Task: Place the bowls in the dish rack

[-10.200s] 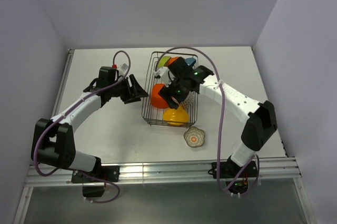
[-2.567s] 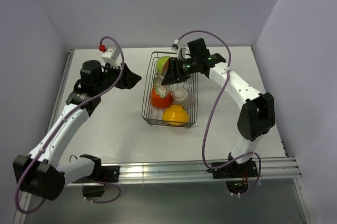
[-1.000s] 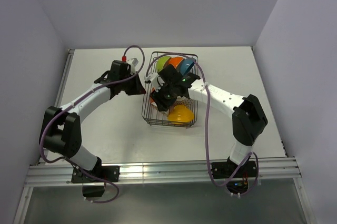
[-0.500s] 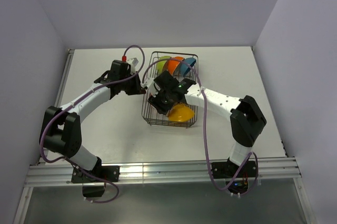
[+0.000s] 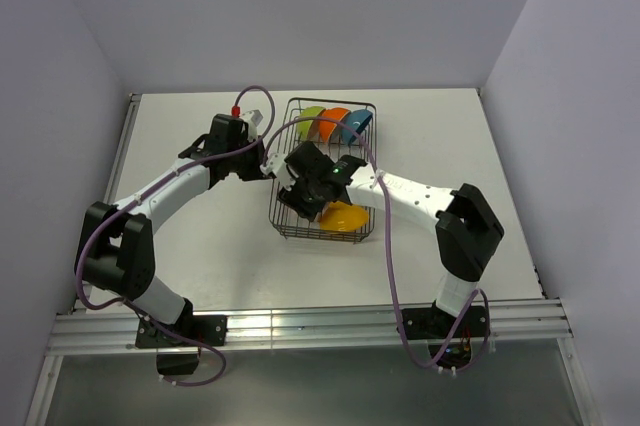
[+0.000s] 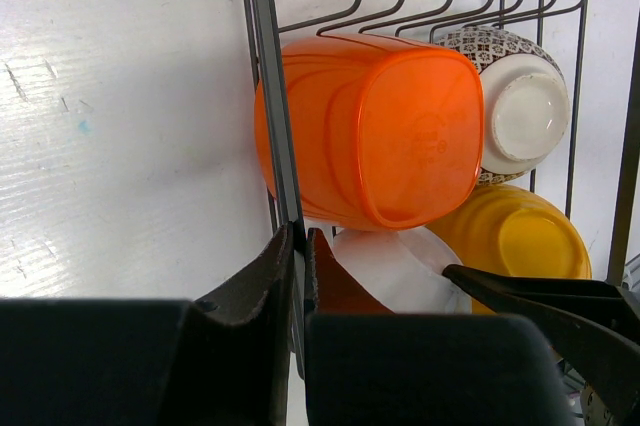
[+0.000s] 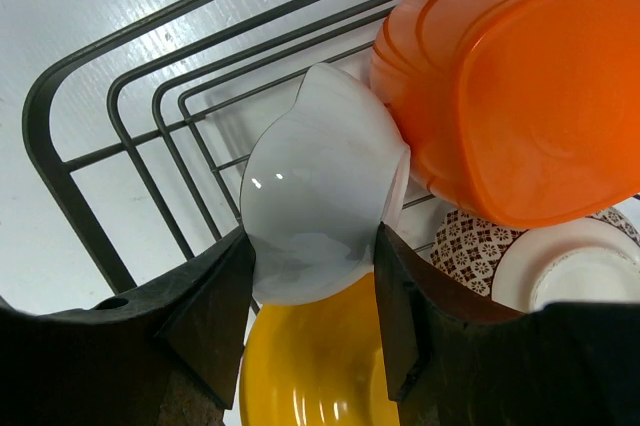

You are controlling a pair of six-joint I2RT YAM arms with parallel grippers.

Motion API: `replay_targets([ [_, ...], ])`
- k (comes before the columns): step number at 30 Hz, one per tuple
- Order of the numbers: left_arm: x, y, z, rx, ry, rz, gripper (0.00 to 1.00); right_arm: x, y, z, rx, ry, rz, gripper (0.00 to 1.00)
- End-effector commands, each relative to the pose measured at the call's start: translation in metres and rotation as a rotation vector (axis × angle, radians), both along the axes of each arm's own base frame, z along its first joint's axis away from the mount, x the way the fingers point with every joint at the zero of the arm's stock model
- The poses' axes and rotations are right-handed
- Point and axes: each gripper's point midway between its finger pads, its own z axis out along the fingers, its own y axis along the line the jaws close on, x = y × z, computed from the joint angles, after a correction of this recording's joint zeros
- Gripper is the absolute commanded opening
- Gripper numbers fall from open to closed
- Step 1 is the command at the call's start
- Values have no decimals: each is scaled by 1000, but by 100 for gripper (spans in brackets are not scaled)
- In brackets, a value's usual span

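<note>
The dark wire dish rack (image 5: 366,158) stands mid-table. My left gripper (image 5: 264,168) is shut on the rack's left rim wire (image 6: 268,66), its fingertips (image 6: 283,246) on either side of it. My right gripper (image 5: 305,196) is inside the rack's near half, shut on the small scalloped bowl (image 7: 320,181), white outside, tilted on edge; the bowl also shows in the left wrist view (image 6: 400,261). Around it lie an upturned red-orange bowl (image 7: 520,86), a yellow bowl (image 7: 315,371) and the patterned bowl (image 7: 470,246). Three bowls stand at the rack's far end: yellow-green (image 5: 310,117), orange (image 5: 333,119), blue (image 5: 356,125).
The rack's wire corner (image 7: 60,176) is just left of my right fingers. White tabletop (image 5: 440,136) lies on both sides of the rack. Grey walls close the table at the back and sides. My right arm's cable (image 5: 385,246) hangs over the rack's near right.
My right gripper has moved left and nearer inside the rack with the scalloped bowl, which lay on the table 10 s ago. My left gripper has stayed on the rack's rim for the last second.
</note>
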Motion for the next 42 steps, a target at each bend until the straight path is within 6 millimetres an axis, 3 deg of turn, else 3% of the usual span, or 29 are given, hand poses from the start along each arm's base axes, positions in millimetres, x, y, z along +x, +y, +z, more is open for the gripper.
replay_targets([
  [1,10,8,-2,38,-31,29,8,-2,3,0,-23,-17,27,30],
  [10,11,8,-1,42,-34,31,8,-7,10,9,-3,-1,22,62],
  [16,11,9,-2,48,-35,29,8,-14,14,19,33,26,27,71],
  [24,12,9,-3,46,-36,30,8,-20,21,31,75,55,37,72],
  [32,11,8,-2,44,-37,24,12,-13,24,47,114,19,15,74],
  [38,13,6,13,23,-93,11,25,2,21,74,193,-34,-30,81],
  [42,16,6,30,8,-150,5,36,12,14,103,278,-60,-63,86],
])
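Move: The white bowl is already between my right fingers, its middle about 2 cm below them and 1 cm left. The rack's near left corner is roughly 5 cm back and 7 cm left, its rim about level with my fingers. The orange bowl lies some 7 cm ahead and the yellow bowl about 8 cm right and 1 cm back, both a little lower. From my left hand, shut on the rack's left rim, the white bowl lies about 8 cm back, 7 cm right and 4 cm lower. I open my right fingers and let go of the white bowl beside the yellow one, drawing back about 2 cm and slightly left. Then I lift straight off it, some 4 cm up and still speeding up, easing forward a little. My left hand keeps its place, pinching the rack's left rim until late, when its fingers part around the rail. ##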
